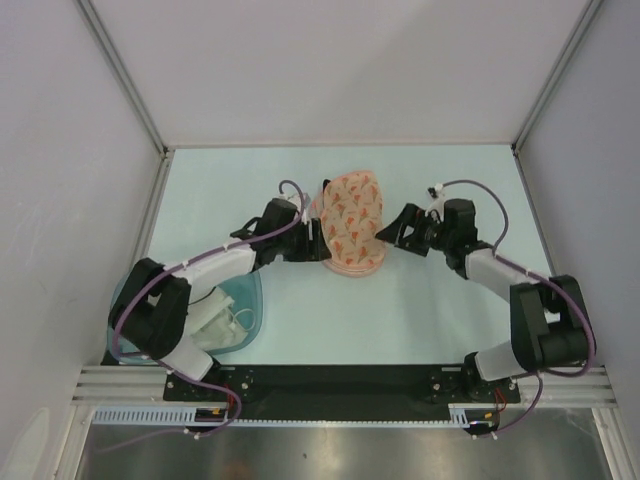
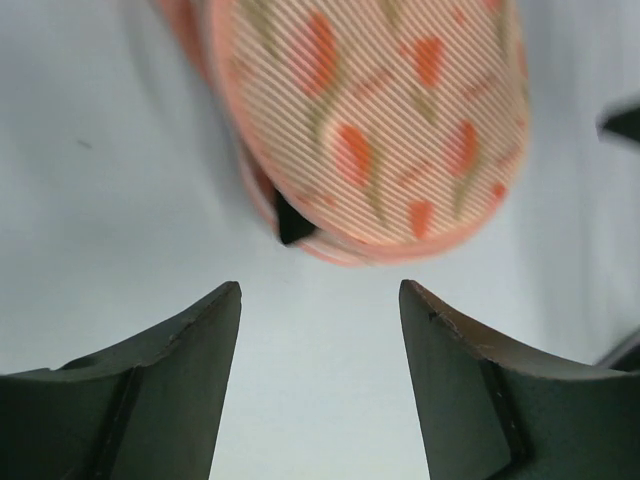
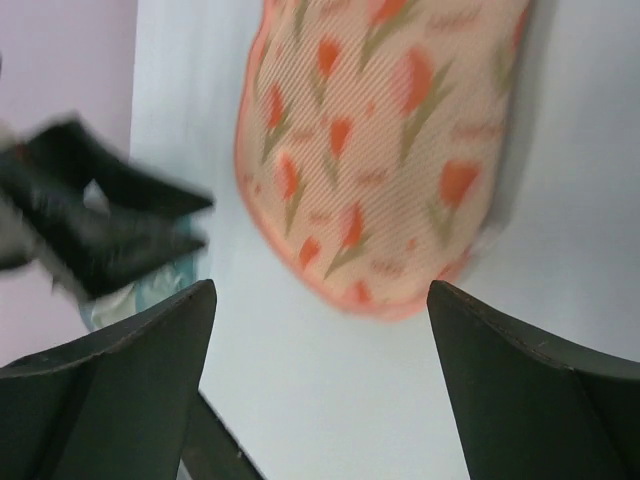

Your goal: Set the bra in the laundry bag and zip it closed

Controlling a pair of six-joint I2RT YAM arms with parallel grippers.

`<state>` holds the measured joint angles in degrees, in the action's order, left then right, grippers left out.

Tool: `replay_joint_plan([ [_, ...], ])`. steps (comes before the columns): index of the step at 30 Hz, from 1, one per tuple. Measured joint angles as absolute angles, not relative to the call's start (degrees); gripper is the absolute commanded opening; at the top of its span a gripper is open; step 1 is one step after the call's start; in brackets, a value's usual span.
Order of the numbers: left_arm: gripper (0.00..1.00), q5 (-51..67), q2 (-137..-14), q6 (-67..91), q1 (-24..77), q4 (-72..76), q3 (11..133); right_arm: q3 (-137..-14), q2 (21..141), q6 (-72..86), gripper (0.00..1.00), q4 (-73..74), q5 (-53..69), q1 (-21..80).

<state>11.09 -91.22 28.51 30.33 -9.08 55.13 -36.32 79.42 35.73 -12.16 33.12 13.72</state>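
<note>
The laundry bag (image 1: 352, 222), a peach-pink pouch with orange-red print, lies in the middle of the table with its halves folded together. It also shows in the left wrist view (image 2: 380, 110) and the right wrist view (image 3: 385, 140). A small black piece (image 2: 293, 222) pokes from its edge; I cannot tell what it is. The bra is hidden. My left gripper (image 1: 308, 240) is open and empty just left of the bag, apart from it (image 2: 320, 290). My right gripper (image 1: 385, 232) is open and empty just right of the bag (image 3: 320, 290).
A translucent teal tub (image 1: 245, 305) holding a white garment (image 1: 215, 322) stands at the near left, beside the left arm. White walls enclose the table on three sides. The left gripper shows blurred in the right wrist view (image 3: 100, 225).
</note>
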Motion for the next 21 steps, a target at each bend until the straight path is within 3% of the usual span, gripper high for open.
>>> replay_joint_plan([
  [8, 0.73, 14.24, -85.38, 40.27, 41.91, 2.17, 44.66, -52.4, 102.39, 29.36, 0.87, -10.9, 39.59, 6.61],
  [12, 0.72, 15.51, -88.82, 45.56, 41.17, 7.7, 42.68, -58.3, 111.74, 29.95, 0.79, -11.66, 45.12, 6.52],
  [16, 0.72, 16.03, -95.66, 46.92, 39.13, 9.5, 44.91, -60.12, 113.25, 29.93, 0.74, -11.68, 45.98, 7.33],
  [17, 0.72, 16.03, -97.14, 46.74, 38.5, 9.34, 45.84, -60.07, 113.25, 29.91, 0.7, -11.57, 46.02, 7.51],
  [18, 0.72, 15.75, -98.35, 46.44, 37.91, 8.8, 46.98, -59.88, 113.25, 29.93, 0.56, -11.73, 46.02, 7.77],
  [19, 0.72, 15.38, -99.35, 45.84, 37.3, 7.86, 48.38, -59.46, 113.25, 30.02, 0.49, -12.01, 46.09, 7.99],
  [21, 0.72, 14.85, -101.1, 44.31, 36.21, 5.67, 51.96, -58.59, 113.27, 30.55, 0.44, -12.56, 46.46, 8.21],
])
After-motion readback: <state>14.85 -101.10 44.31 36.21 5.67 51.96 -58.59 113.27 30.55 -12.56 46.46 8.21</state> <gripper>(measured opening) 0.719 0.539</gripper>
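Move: For my right hand, the laundry bag's right edge lies about 9 cm ahead, 1 cm left and 7 cm below. The bag's near-left edge is some 7 cm to the right of my left hand, 1 cm back and 6 cm below. A black tab peeks from under the bag 1 cm ahead and 3 cm right of my left hand. Another black piece sticks out at the bag's far-left corner, some 14 cm ahead and 2 cm right of that hand. I reach my right hand forward about 9 cm and down about 7 cm onto the bag's right edge, fingers straddling the mesh, and narrow them to roughly half open. Meanwhile my left hand, staying open, swings back and to the right, then dips and comes forward again, ending low at the bag's near-left edge beside the black tab. ##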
